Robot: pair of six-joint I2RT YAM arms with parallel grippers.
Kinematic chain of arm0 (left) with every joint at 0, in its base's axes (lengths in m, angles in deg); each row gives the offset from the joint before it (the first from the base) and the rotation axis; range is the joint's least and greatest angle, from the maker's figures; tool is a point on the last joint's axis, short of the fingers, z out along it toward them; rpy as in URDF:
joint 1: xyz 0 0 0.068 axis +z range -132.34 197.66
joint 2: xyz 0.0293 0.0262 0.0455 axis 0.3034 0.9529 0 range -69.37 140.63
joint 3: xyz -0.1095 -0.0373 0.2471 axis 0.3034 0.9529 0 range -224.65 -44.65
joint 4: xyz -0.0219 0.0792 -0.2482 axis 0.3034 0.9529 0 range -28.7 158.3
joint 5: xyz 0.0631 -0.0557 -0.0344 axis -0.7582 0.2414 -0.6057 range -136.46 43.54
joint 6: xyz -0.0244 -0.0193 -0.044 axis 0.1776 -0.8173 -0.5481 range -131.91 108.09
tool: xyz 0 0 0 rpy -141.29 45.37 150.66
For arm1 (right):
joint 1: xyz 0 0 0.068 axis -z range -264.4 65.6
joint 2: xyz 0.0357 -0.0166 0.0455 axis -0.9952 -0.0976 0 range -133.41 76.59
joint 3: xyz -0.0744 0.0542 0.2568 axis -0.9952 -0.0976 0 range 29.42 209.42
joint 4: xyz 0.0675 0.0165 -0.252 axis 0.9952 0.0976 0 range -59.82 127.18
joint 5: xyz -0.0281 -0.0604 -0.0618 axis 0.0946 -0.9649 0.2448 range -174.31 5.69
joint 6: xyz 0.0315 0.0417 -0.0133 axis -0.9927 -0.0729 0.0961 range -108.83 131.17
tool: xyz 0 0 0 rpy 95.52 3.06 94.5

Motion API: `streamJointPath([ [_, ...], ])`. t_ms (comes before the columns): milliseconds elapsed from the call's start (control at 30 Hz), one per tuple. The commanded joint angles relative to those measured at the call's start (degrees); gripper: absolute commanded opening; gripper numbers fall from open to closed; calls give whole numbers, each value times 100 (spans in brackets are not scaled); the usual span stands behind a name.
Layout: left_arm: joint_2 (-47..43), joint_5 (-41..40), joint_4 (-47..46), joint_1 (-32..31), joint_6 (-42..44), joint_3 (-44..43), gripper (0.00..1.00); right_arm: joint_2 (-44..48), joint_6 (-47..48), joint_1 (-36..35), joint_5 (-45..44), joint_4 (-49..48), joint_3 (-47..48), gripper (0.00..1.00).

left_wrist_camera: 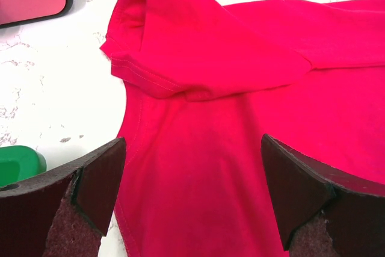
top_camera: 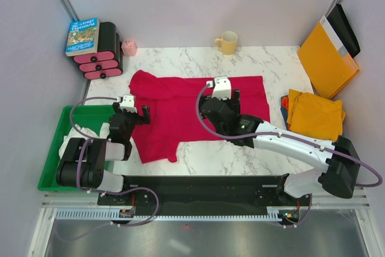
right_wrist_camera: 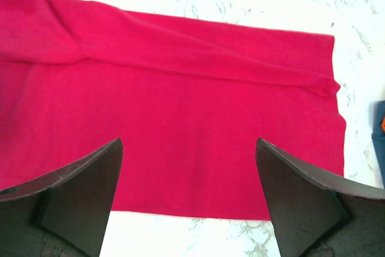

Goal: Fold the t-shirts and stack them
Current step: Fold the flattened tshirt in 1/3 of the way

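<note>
A crimson red t-shirt (top_camera: pixel 180 109) lies spread across the marble table, its left sleeve (left_wrist_camera: pixel 180 46) folded over the body. My left gripper (top_camera: pixel 131 112) hovers open over the shirt's left side (left_wrist_camera: pixel 198 148), nothing between its fingers (left_wrist_camera: pixel 99 176). My right gripper (top_camera: pixel 221 95) is open above the shirt's lower half (right_wrist_camera: pixel 192 106), close to the near edge and the hem at the right. At the right lies a folded mustard-yellow t-shirt (top_camera: pixel 316 114), with blue and orange-red cloth (top_camera: pixel 284 103) showing under its left edge. White cloth (top_camera: pixel 90 133) lies in the green tray.
A green tray (top_camera: pixel 54 148) sits at the left table edge. A black and pink rack (top_camera: pixel 101 58) with a book (top_camera: pixel 82 35) stands back left, next to a small pink object (top_camera: pixel 129 47). A yellow mug (top_camera: pixel 227 43) stands at the back. An orange-yellow envelope (top_camera: pixel 328 58) leans back right.
</note>
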Motion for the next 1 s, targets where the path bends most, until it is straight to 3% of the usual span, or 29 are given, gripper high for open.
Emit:
streamJointPath([
  [0, 29, -168, -295, 19, 22, -89, 100, 291, 53, 358, 1050, -1076, -509, 98],
  [133, 29, -168, -304, 19, 21, -89, 100, 431, 9, 305, 1490, -682, -334, 98],
  [367, 20, -159, -304, 19, 22, -89, 100, 1265, 193, 261, 1279, -119, -482, 98],
  [633, -84, -386, -191, 11, -40, -115, 100, 1451, -36, 261, 1306, 584, -632, 98],
  [667, -329, -666, 158, -50, -75, -228, 100, 1434, -35, 261, 1288, 593, -650, 98],
  [700, -436, -1104, 1476, -181, -84, -804, 100, 1407, 8, 270, 1262, 602, -633, 98],
  [733, -498, -2292, 2559, -461, -362, -1279, 100, 1372, 43, 261, 1261, 619, -615, 98],
  [767, -411, -2573, 3414, -534, -539, -1780, 100, 1320, 70, 261, 1227, 611, -589, 98],
  [800, -306, -2680, 5015, -595, -602, -2716, 100, 1284, 87, 261, 1217, 619, -580, 98],
  [900, 185, -3829, 6993, -1034, -1339, -4230, 100, 1126, 175, 270, 1174, 620, -518, 98],
  [967, 223, -3992, 7999, -1543, -1673, -4544, 100, 986, 211, 270, 1138, 619, -431, 98],
])
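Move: The bunched far-left corner of the t-shirt lies about 15 cm ahead of the left hand, 2 cm to its right and some 8 cm below. The pink-fronted drawers stand roughly 22 cm ahead and 14 cm left; the shirt's near-left sleeve is about 16 cm back and 10 cm right. From the right hand that corner is some 21 cm ahead, 31 cm left and 20 cm below, while the near hem runs about 4 cm back, straight in line. Forward and up in equal parts, about 7 cm each, the left hand sets off late and fast above the shirt's left end, turning nearly 20 degrees counter-clockwise and tipping down, fingers open. The right hand, also open, hovers: it dips forward, draws back while rising, then sinks again, ending about 3 cm back and slightly right, turned some 10 degrees counter-clockwise. ##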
